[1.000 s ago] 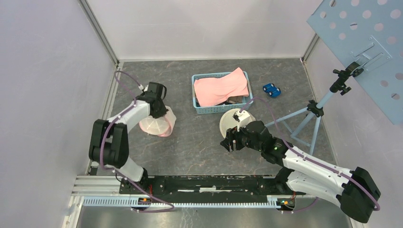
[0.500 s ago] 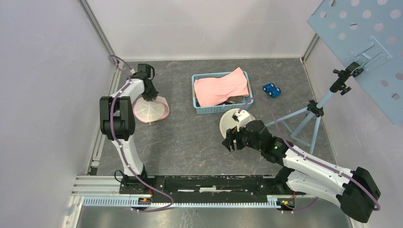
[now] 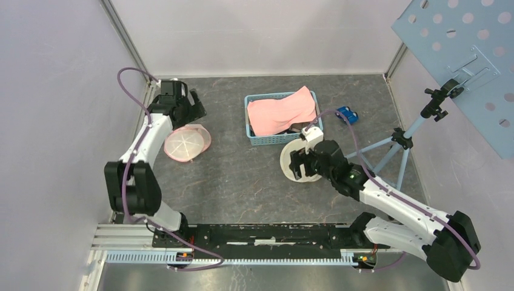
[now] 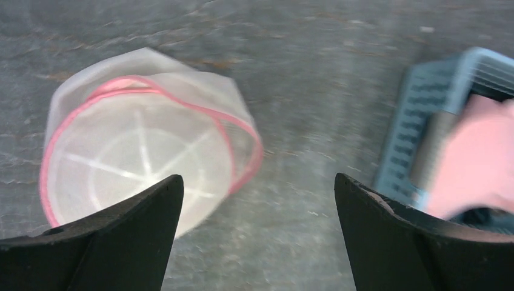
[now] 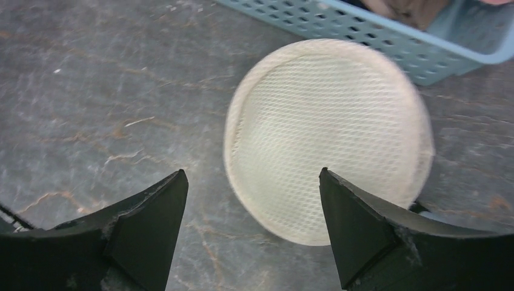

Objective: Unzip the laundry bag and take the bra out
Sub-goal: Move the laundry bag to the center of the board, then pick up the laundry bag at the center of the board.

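The round translucent laundry bag [image 3: 186, 142] with a pink rim lies flat on the grey table at the left. In the left wrist view the laundry bag [image 4: 139, 163] shows white ribs inside. My left gripper [image 3: 195, 104] hovers just behind it, open and holding nothing; its point in its own view [image 4: 257, 177] is over bare table. My right gripper [image 3: 298, 165] is open over a white round mesh disc [image 3: 286, 159], which lies in front of the basket; in its wrist view the gripper [image 5: 252, 172] frames the disc's [image 5: 327, 136] near edge. No bra shows plainly.
A blue basket [image 3: 254, 140] holding a pink cloth [image 3: 282, 112] stands at the back centre. A small blue toy car [image 3: 347, 114] sits right of it. A tripod stand [image 3: 394, 145] carrying a perforated blue board [image 3: 467, 54] occupies the right side.
My left gripper has opened, let go of the laundry bag and pulled back toward the far left; the bag now lies flat. My right gripper moved back over the white disc and widened.
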`<action>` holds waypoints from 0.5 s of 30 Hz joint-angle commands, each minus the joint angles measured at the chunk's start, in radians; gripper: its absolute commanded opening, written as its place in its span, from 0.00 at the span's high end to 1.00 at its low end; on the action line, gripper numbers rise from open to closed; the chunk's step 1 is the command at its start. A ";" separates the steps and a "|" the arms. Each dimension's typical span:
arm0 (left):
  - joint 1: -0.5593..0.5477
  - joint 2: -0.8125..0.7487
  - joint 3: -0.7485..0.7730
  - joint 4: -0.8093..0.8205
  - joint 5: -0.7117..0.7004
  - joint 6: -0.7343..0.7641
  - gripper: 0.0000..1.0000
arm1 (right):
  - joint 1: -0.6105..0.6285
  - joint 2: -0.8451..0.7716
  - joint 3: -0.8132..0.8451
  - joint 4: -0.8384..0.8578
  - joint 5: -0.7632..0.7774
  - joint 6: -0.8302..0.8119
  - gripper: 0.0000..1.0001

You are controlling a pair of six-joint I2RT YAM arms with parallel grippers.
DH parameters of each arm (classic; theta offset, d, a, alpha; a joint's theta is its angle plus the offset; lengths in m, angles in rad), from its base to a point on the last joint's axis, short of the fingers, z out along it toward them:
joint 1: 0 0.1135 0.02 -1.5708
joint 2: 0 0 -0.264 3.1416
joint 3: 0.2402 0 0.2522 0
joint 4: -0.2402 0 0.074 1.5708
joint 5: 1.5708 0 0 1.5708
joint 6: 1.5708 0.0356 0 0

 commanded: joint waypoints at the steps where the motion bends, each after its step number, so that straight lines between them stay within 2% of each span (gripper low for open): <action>1: -0.094 -0.154 -0.018 0.007 0.070 0.056 0.00 | -0.100 0.015 0.065 -0.011 0.001 -0.056 0.14; 6: -0.173 -0.278 -0.110 -0.007 0.141 0.058 0.00 | -0.239 0.027 0.059 -0.028 -0.063 -0.099 0.14; 11: -0.264 -0.438 -0.249 0.025 0.180 0.052 0.00 | -0.291 0.062 0.012 0.000 -0.130 -0.106 0.15; 15: -0.295 -0.536 -0.292 -0.003 0.185 0.057 0.00 | -0.347 0.087 -0.064 0.076 -0.234 -0.098 0.17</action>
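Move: The cream laundry bag lies about 7 cm ahead of the empty right hand, 3 cm to its right and some 11 cm below. Beyond it stands the basket, roughly 22 cm ahead of that hand and 5 cm left. From the left hand the cream laundry bag is about 45 cm right, 12 cm back and 12 cm down; the pink-rimmed bag that hand has let go of lies some 6 cm back and 6 cm left, 11 cm below. Touching nothing, the open right hand swings in above the cream laundry bag, about 6 cm right and 4 cm forward, turning some 10 degrees clockwise and sinking 2 cm late on. The left hand, still wide open, leaves the pink-rimmed bag: it climbs first, then sweeps back and right towards the middle, about 11 cm each way, ending slightly higher and turned about 20 degrees clockwise. ##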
